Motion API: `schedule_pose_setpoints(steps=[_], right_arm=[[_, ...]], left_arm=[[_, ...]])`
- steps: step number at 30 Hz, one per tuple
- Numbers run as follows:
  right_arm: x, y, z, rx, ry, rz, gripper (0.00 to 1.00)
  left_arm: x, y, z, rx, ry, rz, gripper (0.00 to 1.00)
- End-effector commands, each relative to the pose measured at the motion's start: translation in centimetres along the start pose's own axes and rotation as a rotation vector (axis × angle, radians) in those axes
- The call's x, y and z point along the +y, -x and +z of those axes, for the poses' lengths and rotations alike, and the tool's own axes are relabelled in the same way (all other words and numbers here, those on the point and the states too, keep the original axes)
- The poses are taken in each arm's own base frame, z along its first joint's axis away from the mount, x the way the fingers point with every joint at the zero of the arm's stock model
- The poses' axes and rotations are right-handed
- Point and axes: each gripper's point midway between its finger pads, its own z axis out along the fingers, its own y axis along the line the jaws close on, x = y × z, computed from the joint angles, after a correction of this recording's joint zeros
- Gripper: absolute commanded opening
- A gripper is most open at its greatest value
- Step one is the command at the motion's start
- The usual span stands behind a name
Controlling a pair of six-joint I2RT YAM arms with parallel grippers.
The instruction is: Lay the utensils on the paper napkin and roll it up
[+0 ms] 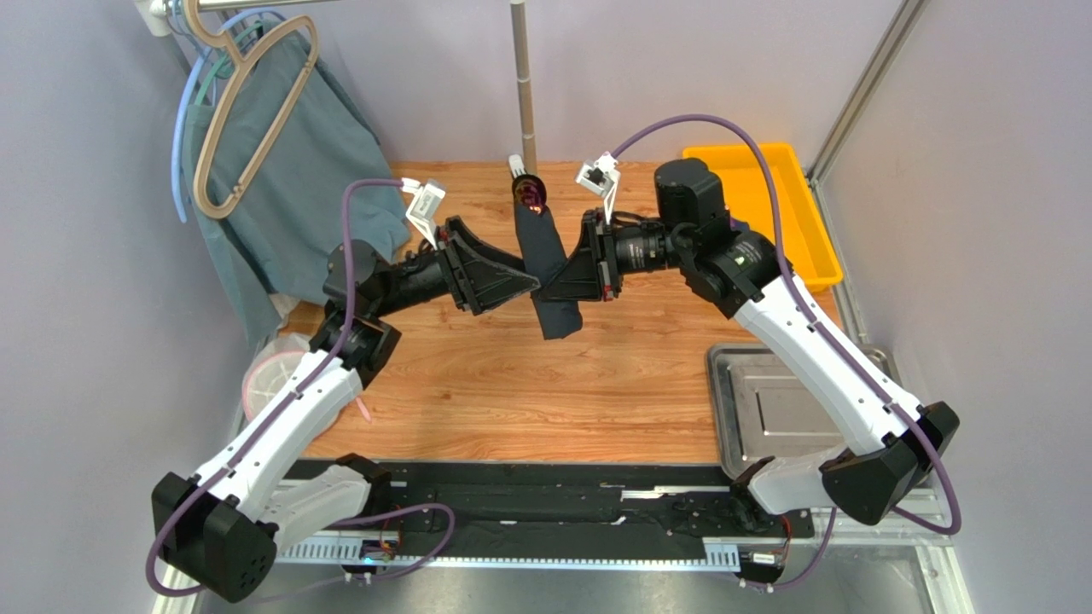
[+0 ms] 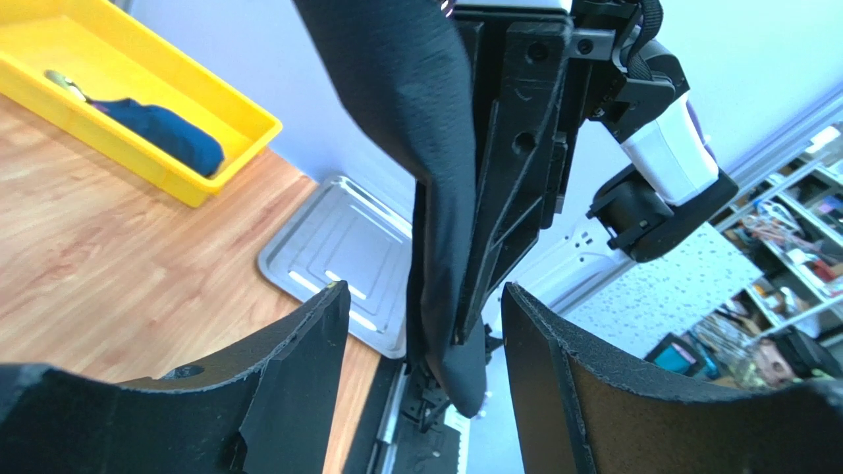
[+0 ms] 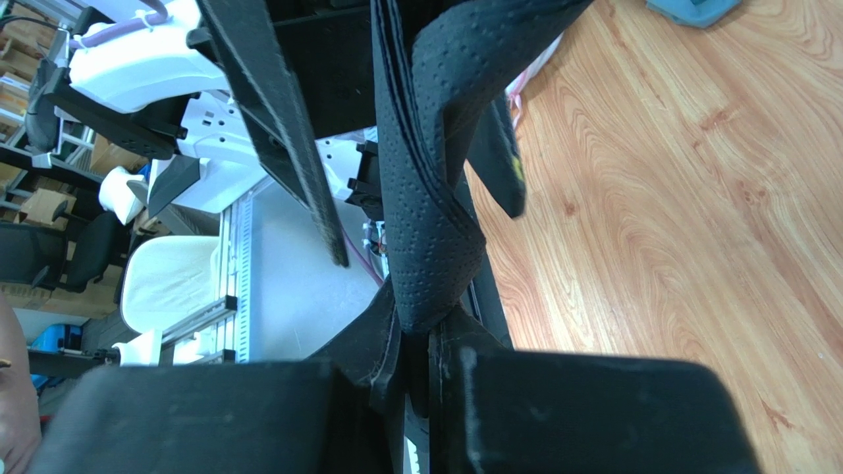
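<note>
The black paper napkin (image 1: 549,275) hangs as a loose roll in mid-air over the wooden table, between my two grippers. My right gripper (image 1: 579,274) is shut on its edge. The right wrist view shows the dimpled napkin (image 3: 435,227) pinched at the fingertips of that gripper (image 3: 435,336). My left gripper (image 1: 523,276) is open. In the left wrist view its fingers stand on either side of the napkin (image 2: 435,148) without touching it, around the left gripper's gap (image 2: 425,291). A dark red and white end (image 1: 527,189) pokes out at the roll's far end. I cannot tell if it is the utensils.
A steel tray (image 1: 769,409) lies at the near right. A yellow bin (image 1: 785,211) at the far right holds a dark blue bundle (image 2: 163,133). A teal cloth (image 1: 282,179) hangs on a hanger at the far left. A pink-white round object (image 1: 276,377) sits at the left edge.
</note>
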Motion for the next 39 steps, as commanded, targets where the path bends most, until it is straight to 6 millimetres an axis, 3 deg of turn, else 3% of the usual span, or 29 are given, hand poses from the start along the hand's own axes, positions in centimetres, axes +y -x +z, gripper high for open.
schedule_pose_setpoints(steps=[1,4,7,8,11,16,24,30,34,39], right_arm=[[2.9,2.6,-1.0,-0.087,0.070,-0.089,0.00],[3.1,2.8,-0.9,-0.095,0.085,-0.095,0.00],[3.1,2.7,-0.9,-0.090,0.096,-0.097,0.00],[3.2,2.6,-0.9,-0.089,0.099,-0.098,0.00],[3.2,2.2,-0.9,-0.090,0.109,-0.112,0.00],[3.0,1.7,-1.1,-0.089,0.097,-0.137,0.00],[3.1,1.7,-1.2,-0.101,0.099,-0.155,0.00],[3.5,1.9,-1.3,-0.112,0.110,-0.168,0.00],[3.6,2.0,-1.2,-0.116,0.113,-0.174,0.00],[4.0,2.2,-1.0,-0.119,0.125,-0.185,0.00]], left_arm=[[-1.5,0.0,0.6,0.013,-0.081,0.001,0.67],[-2.3,0.0,1.0,0.022,-0.123,-0.010,0.67],[-2.7,0.0,1.2,0.024,-0.140,-0.016,0.55],[-2.7,0.0,1.2,0.023,-0.139,-0.021,0.47],[-2.6,0.3,1.3,0.009,-0.135,-0.035,0.40],[-3.2,1.0,1.5,-0.006,-0.152,-0.043,0.41],[-3.1,1.6,1.9,-0.016,-0.147,-0.082,0.53],[-3.0,2.0,2.3,-0.027,-0.140,-0.100,0.53],[-3.1,2.0,2.6,-0.023,-0.147,-0.111,0.45],[-3.5,1.4,2.9,-0.007,-0.161,-0.129,0.43]])
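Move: The rolled napkin, held up off the table in the right hand, crosses just in front of the left fingertips; its middle is about 2 cm to the left hand's right, 2 cm ahead and roughly level. The utensil heads stick out of its far end, about 12 cm ahead of the left hand, level with it sideways and some 4 cm higher. From the right hand, pinching nearer the roll's back end, the roll's middle is about 4 cm ahead, 1 cm left and 1 cm up. The left hand, its open fingers facing the right hand's, slides about 2.5 cm to the right onto the rolled napkin, dipping back a little before coming partly forward again and rising some 2 cm, while the wrist turns about 10 degrees, clockwise and tipping; the fingers draw in around the roll, ease apart slightly and draw in again, without shutting. The right hand keeps its pinch nearer the roll's back end and lifts it about 1.5 cm early on, drifting slightly back and tilting some 5 degrees, then stays nearly still. ##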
